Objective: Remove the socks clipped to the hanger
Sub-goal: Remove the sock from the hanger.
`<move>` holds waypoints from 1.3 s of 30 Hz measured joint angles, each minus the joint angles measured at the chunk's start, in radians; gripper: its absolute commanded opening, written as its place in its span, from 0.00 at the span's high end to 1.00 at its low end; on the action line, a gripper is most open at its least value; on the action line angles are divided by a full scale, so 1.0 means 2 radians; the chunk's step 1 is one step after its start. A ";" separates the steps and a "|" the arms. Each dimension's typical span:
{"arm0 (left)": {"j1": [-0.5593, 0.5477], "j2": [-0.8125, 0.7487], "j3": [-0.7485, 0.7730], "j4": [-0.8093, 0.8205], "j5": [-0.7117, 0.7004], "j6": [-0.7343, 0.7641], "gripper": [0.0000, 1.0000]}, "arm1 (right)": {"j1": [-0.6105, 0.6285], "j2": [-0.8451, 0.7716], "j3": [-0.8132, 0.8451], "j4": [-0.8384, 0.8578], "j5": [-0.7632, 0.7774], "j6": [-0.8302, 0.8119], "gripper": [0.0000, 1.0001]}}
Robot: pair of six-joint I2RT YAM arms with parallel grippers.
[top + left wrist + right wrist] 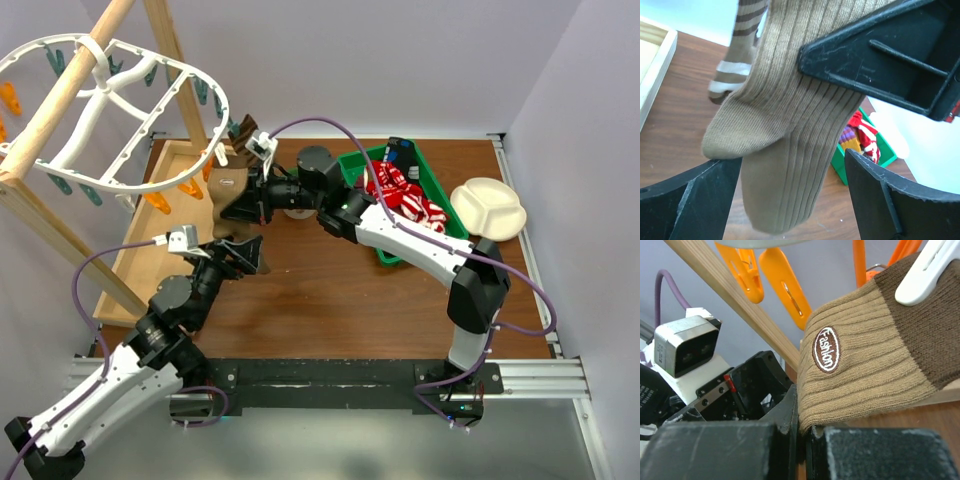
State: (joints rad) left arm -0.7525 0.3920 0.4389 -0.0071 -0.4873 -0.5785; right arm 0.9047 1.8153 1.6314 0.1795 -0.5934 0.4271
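Observation:
A tan ribbed sock [230, 188] with a brown cuff hangs from the white oval hanger [208, 85], held at the cuff by a white clip [925, 270]. My right gripper [247, 197] is shut on the sock's [865, 375] lower edge, just below its oval label; the jaws [807, 432] pinch the fabric. Below it, my left gripper [243, 252] stands open. In the left wrist view the sock's foot [790, 125] dangles between the wide-apart fingers of the left gripper [790, 167]. Behind it hangs a second sock [740, 35], striped brown and white.
A green bin [385, 257] right of centre holds red-and-white striped socks [405, 195]. A white divided plate [488, 207] sits at the far right. A wooden pole frame [60, 95] carries the hanger above a light wooden tray [140, 260]. Orange clips [782, 282] dangle close by.

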 measured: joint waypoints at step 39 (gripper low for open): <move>0.000 0.011 -0.011 0.039 0.005 0.005 1.00 | -0.016 -0.006 -0.014 -0.008 0.052 -0.004 0.45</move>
State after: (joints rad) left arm -0.7528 0.4133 0.4168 0.0704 -0.4767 -0.5682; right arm 0.8726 1.8034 1.6032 0.1638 -0.4889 0.4194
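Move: The open left hand has the tan sock about 4 cm ahead, 2 cm left and 3 cm up; the shut right hand still pinches it, its middle some 3 cm ahead, 1 cm left and 2 cm up of that hand. From the left hand, the white clip holding it is roughly 15 cm ahead, 6 cm left and 12 cm up, and the striped sock about 13 cm ahead, 6 cm left and 4 cm up. Left fingers nudge forward and pinch the tan sock, then right fingers open, leaving about 5 cm forward-right. ##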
